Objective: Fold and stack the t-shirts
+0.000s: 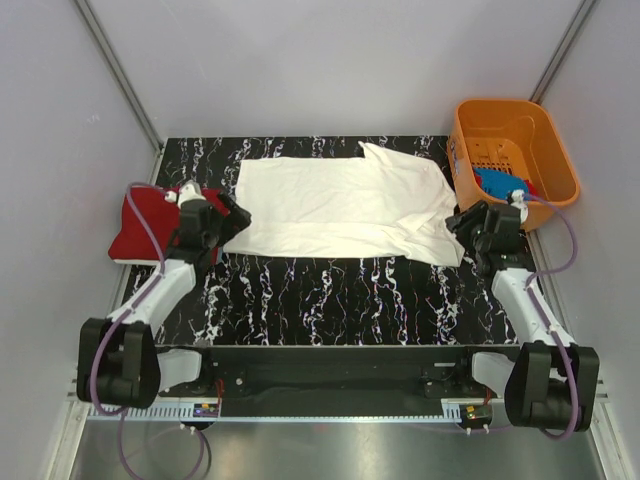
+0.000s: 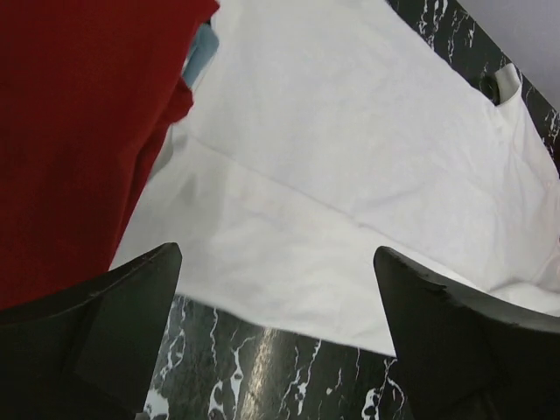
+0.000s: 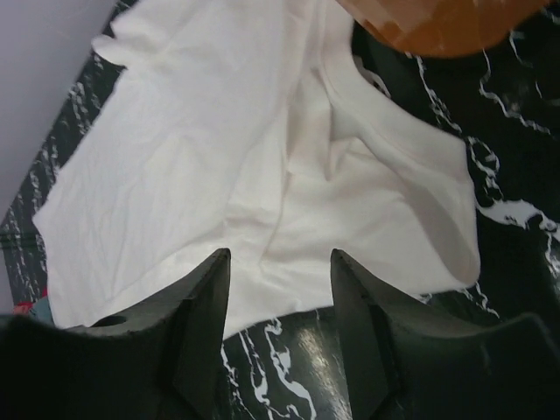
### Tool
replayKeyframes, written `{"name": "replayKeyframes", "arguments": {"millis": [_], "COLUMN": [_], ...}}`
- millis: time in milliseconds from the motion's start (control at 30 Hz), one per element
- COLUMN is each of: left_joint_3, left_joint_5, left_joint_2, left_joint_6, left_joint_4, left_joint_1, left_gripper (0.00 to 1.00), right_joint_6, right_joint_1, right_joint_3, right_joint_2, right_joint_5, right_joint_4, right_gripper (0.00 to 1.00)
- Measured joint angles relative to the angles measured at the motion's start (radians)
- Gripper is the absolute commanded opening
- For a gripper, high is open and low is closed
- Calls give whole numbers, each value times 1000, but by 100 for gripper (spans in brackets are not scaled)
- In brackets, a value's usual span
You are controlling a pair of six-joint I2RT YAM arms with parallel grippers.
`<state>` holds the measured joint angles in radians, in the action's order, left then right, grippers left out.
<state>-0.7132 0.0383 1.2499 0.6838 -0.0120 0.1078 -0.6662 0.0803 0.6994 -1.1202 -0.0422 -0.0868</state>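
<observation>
A large white t-shirt lies flat across the black marbled table, folded lengthwise with a sleeve at its right end. A folded red t-shirt rests at the table's left edge. A blue t-shirt lies inside the orange basket. My left gripper hovers open over the white shirt's near left corner, beside the red t-shirt, with nothing between its fingers. My right gripper stands open over the white shirt's near right hem, also holding nothing.
The orange plastic basket stands at the back right corner, and its rim shows just beyond the shirt's sleeve. Grey walls close in the table on three sides. Bare marbled table lies between the shirt and the arm bases.
</observation>
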Motion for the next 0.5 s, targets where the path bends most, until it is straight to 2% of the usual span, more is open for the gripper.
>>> {"name": "replayKeyframes", "arguments": {"millis": [133, 300, 500], "left_joint_3": [118, 166, 267], "left_joint_5": [21, 53, 56], "left_joint_2": [-88, -103, -160], "left_joint_6": [42, 105, 187], "left_joint_4": [24, 71, 38], "left_joint_1": [0, -2, -2], "left_gripper": [99, 96, 92], "right_joint_6": [-79, -176, -280], "right_joint_1": [-1, -1, -2], "right_joint_3": [-152, -295, -327], "right_joint_2": [6, -5, -125], "right_joint_5": [4, 35, 79], "right_joint_4": [41, 123, 227], "right_gripper": [58, 57, 61]}}
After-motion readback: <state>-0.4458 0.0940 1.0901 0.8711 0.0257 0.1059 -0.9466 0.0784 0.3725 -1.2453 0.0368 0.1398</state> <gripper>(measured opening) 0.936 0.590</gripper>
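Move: The white t-shirt lies below both empty hands. Its near left corner is some 4 cm back and 5 cm to the left of the left hand, about 12 cm down. Its near right corner lies roughly 4 cm back and 3 cm to the right of the right hand, 14 cm down. The red pile sits about 21 cm left and 2 cm ahead of the left hand; the orange basket is 16 cm right and 16 cm ahead of the right hand. Down and slightly back, the right hand drops some 13 cm to the shirt's near right corner, fingers staying about half open, tipping further down and turning clockwise, and ends just over the cloth. The left draws back and sinks, about 7 cm each way, towards the near left corner, wide open and turning slightly counter-clockwise. No contact can be made out. ##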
